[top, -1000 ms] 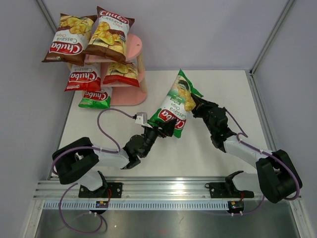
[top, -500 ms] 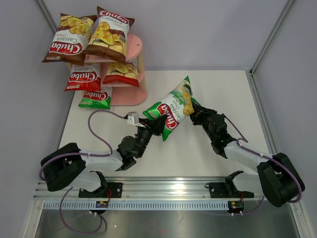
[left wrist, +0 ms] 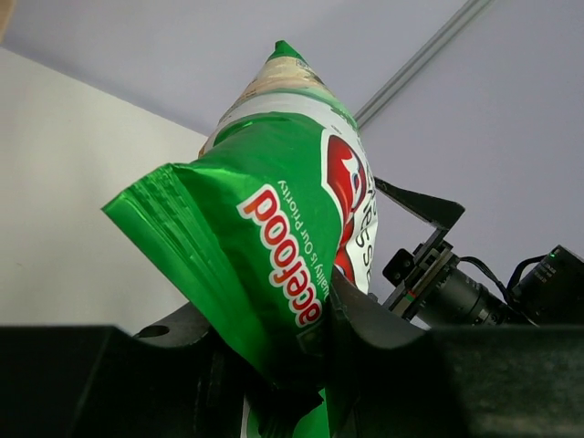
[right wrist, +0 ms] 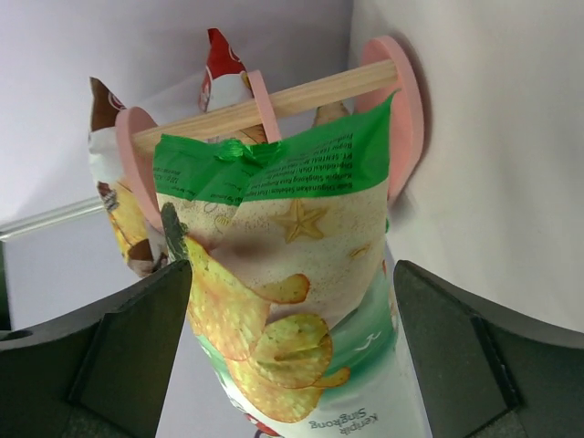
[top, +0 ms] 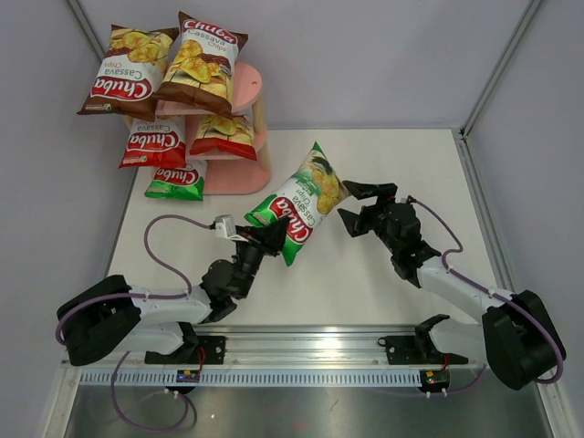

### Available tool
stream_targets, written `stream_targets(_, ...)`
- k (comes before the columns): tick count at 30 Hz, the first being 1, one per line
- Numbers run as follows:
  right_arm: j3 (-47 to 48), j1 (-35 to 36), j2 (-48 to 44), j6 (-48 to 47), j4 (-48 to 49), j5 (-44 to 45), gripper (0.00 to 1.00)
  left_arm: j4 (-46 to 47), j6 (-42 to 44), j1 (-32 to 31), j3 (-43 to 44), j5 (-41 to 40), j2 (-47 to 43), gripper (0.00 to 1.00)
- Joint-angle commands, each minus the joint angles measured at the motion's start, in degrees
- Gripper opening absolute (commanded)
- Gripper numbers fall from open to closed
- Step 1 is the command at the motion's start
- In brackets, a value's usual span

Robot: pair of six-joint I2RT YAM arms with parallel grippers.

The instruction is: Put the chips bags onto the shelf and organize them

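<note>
A green chips bag point(top: 298, 203) hangs tilted above the table's middle, and my left gripper point(top: 272, 235) is shut on its lower sealed end. The left wrist view shows that bag point(left wrist: 274, 219) pinched between the black jaws of the left gripper point(left wrist: 315, 342). My right gripper point(top: 359, 207) stands open just right of the bag's top and does not touch it. From the right wrist, the bag point(right wrist: 292, 301) fills the gap of the right gripper point(right wrist: 292, 278). The pink shelf point(top: 247, 87) at the back left holds two brown bags point(top: 203, 59) on top, two red-white ones point(top: 155, 143) in the middle and a green one point(top: 175, 180) at the bottom.
Grey walls close in the white table point(top: 411, 164) on the left, back and right. The shelf point(right wrist: 404, 109) lies straight beyond the held bag in the right wrist view. Purple cables point(top: 169, 224) loop off the left arm. A metal rail point(top: 310, 342) runs along the near edge.
The left gripper closed on the green bag's lower end. The right gripper let go of the bag's top and opened wide. The bag has moved slightly left.
</note>
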Motion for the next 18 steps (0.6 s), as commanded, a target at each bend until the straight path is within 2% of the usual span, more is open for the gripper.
stream_targets(1,4.7,-1.7,-2.8,-11.1,-10.7,-2.0,0.99,6.6,-5.1,0.9,-1.6,-6.9,-4.4,0.16)
stream_targets(9,2.6,-5.5,-12.7,-18.5,-21.1,1.7,0.99,-4.7,-15.2,4.7,-10.3,-11.8,-14.4,0.12)
stream_targets(18,3.4,-6.9,-20.3,-22.6,-27.5,5.4,1.0,-19.3,-18.1,6.3,-14.5,-15.4,-27.0,0.12)
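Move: The left hand holds the green chips bag by its lower end. The free right part of the bottom shelf lies roughly 24 cm ahead of that hand, 16 cm to its left and 15 cm lower. The green bag already on that shelf is some 15 cm farther left, and the red bag on the shelf above is about 25 cm ahead and 16 cm left of the hand, nearly level with it. From the open right hand, the free shelf spot is about 16 cm ahead, 34 cm left and 15 cm lower. Leftward, the left arm swings the pinched green bag about 10 cm towards the shelf, soon sinking some 4 cm as well, while its wrist turns counter-clockwise, rolls left side down and tips its fingers down. The right hand, already open, backs off rightward about 6 cm and slightly back, rolling some 20 degrees with its left side dropping. ##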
